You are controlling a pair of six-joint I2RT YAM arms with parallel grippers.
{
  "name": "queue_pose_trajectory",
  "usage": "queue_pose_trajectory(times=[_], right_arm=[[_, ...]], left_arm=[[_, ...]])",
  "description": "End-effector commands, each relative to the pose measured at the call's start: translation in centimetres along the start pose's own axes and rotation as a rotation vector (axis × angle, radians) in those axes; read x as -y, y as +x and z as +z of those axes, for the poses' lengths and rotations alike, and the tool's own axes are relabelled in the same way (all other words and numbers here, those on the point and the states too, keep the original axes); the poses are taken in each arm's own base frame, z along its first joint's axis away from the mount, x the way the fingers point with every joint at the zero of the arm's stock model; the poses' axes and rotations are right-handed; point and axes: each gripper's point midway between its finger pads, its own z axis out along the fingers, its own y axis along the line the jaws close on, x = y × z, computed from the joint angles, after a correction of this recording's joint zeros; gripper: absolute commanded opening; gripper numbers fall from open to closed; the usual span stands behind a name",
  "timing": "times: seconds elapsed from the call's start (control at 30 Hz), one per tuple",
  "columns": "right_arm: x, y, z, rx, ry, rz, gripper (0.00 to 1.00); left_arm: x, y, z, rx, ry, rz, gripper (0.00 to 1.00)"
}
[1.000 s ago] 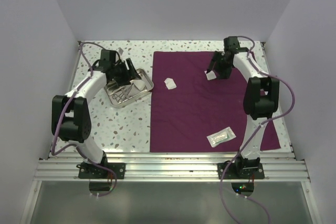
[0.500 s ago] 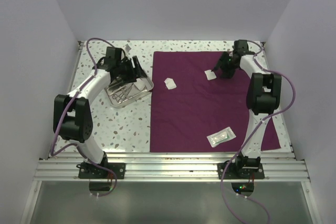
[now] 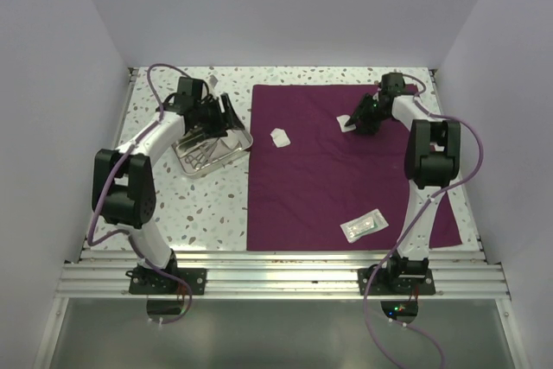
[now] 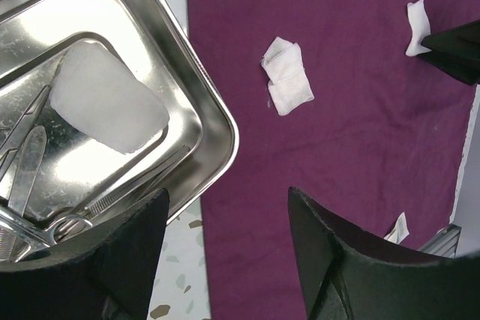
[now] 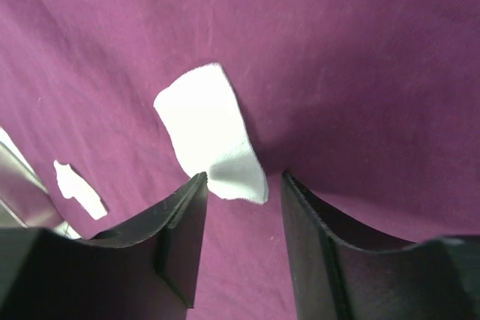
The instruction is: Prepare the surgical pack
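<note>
The surgical pack's purple drape (image 3: 346, 179) lies flat on the table. On it lie two gauze squares (image 3: 279, 136) (image 3: 346, 122) and a clear pouch (image 3: 364, 225). The steel tray (image 3: 240, 146) stands left of the drape, holding instruments (image 4: 30, 162) and a white gauze pad (image 4: 105, 106). My left gripper (image 4: 227, 194) hangs open over the tray's right corner and the drape edge, holding nothing. My right gripper (image 5: 243, 177) is down on the drape, open. Its fingertips straddle the near end of the far gauze square (image 5: 210, 140) with a gap only on the right side.
White walls close in the speckled table (image 3: 199, 205) on three sides. The drape's far right corner lies by my right arm (image 3: 428, 153). In the right wrist view the other gauze square (image 5: 79, 189) and the tray's edge (image 5: 15, 185) show at left.
My right gripper has moved down onto the far gauze square, and its jaws have narrowed around it. My left gripper has drifted slightly right over the tray's corner.
</note>
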Motion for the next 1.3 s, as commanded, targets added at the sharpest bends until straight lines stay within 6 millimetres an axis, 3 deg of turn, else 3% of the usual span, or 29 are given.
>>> queue_pose_trajectory(times=[0.0, 0.3, 0.4, 0.43, 0.5, 0.57, 0.67, 0.77, 0.8, 0.83, 0.87, 1.0, 1.1, 1.27], right_arm=[[0.1, -1.9, 0.1, 0.047, 0.011, -0.024, 0.46], [-0.3, -2.6, -0.3, 0.051, 0.001, -0.041, 0.35], [-1.5, -3.2, -0.8, 0.06, -0.042, -0.049, 0.25], [-1.9, -3.4, -1.0, 0.065, -0.056, -0.041, 0.14], [-3.1, -3.5, -1.4, 0.065, -0.107, -0.038, 0.05], [-3.9, -3.4, -1.7, 0.059, -0.132, -0.021, 0.0], [-5.4, -3.4, -2.6, 0.057, -0.154, -0.029, 0.0], [-7.4, -3.9, -4.2, 0.08, -0.185, -0.041, 0.0], [-9.6, -2.2, -4.0, 0.048, -0.199, -0.077, 0.0], [-11.0, -2.2, -4.7, 0.058, -0.218, -0.097, 0.0], [-12.8, -1.0, -4.7, 0.042, -0.235, -0.122, 0.0], [-17.5, 1.2, -5.3, 0.027, -0.298, -0.149, 0.0], [-20.5, 2.7, -5.5, 0.004, -0.361, -0.15, 0.0], [-23.8, 5.5, -4.7, -0.069, -0.436, -0.175, 0.0]], left_arm=[[1.4, -1.2, -0.2, 0.015, 0.046, 0.033, 0.68], [1.3, -1.0, 0.2, -0.001, 0.055, 0.026, 0.68], [1.5, -0.8, 0.2, -0.006, 0.061, 0.029, 0.68], [1.5, -0.9, 0.1, -0.004, 0.062, 0.031, 0.68], [1.4, -0.8, 0.1, -0.006, 0.063, 0.033, 0.68], [1.6, -0.8, 0.0, -0.004, 0.069, 0.037, 0.68], [1.4, -0.6, 0.0, -0.009, 0.069, 0.037, 0.68], [1.5, -0.7, -0.1, -0.006, 0.071, 0.042, 0.68], [1.3, -0.6, -0.1, -0.008, 0.067, 0.042, 0.68], [1.3, -0.7, -0.2, -0.003, 0.068, 0.046, 0.68], [1.0, -0.5, -0.1, -0.007, 0.064, 0.043, 0.68], [0.6, -0.4, -0.2, -0.009, 0.061, 0.043, 0.68], [0.4, -0.3, -0.5, -0.008, 0.061, 0.048, 0.68], [0.0, -0.3, -0.8, -0.005, 0.055, 0.046, 0.68]])
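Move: The gauze pad to be picked up lies about 2 cm to the right hand's left, level fore and aft and roughly 2 cm below, its near-right edge already between the open fingers. A second gauze pad lies some 24 cm left and 4 cm back. The steel tray's middle is around 46 cm left and 7 cm back. From the idle left hand, the right-hand pad is some 38 cm right, 2 cm ahead and 11 cm below. The right fingertips shut on the edge of the gauze pad and pinch it while the hand dips slightly and eases about 2 cm forward. Fully closed, the hand then lifts roughly 10 cm and sweeps left about 19 cm, gathering speed, carrying the pad towards the second pad and the tray as the wrist turns some 15 degrees counter-clockwise. ##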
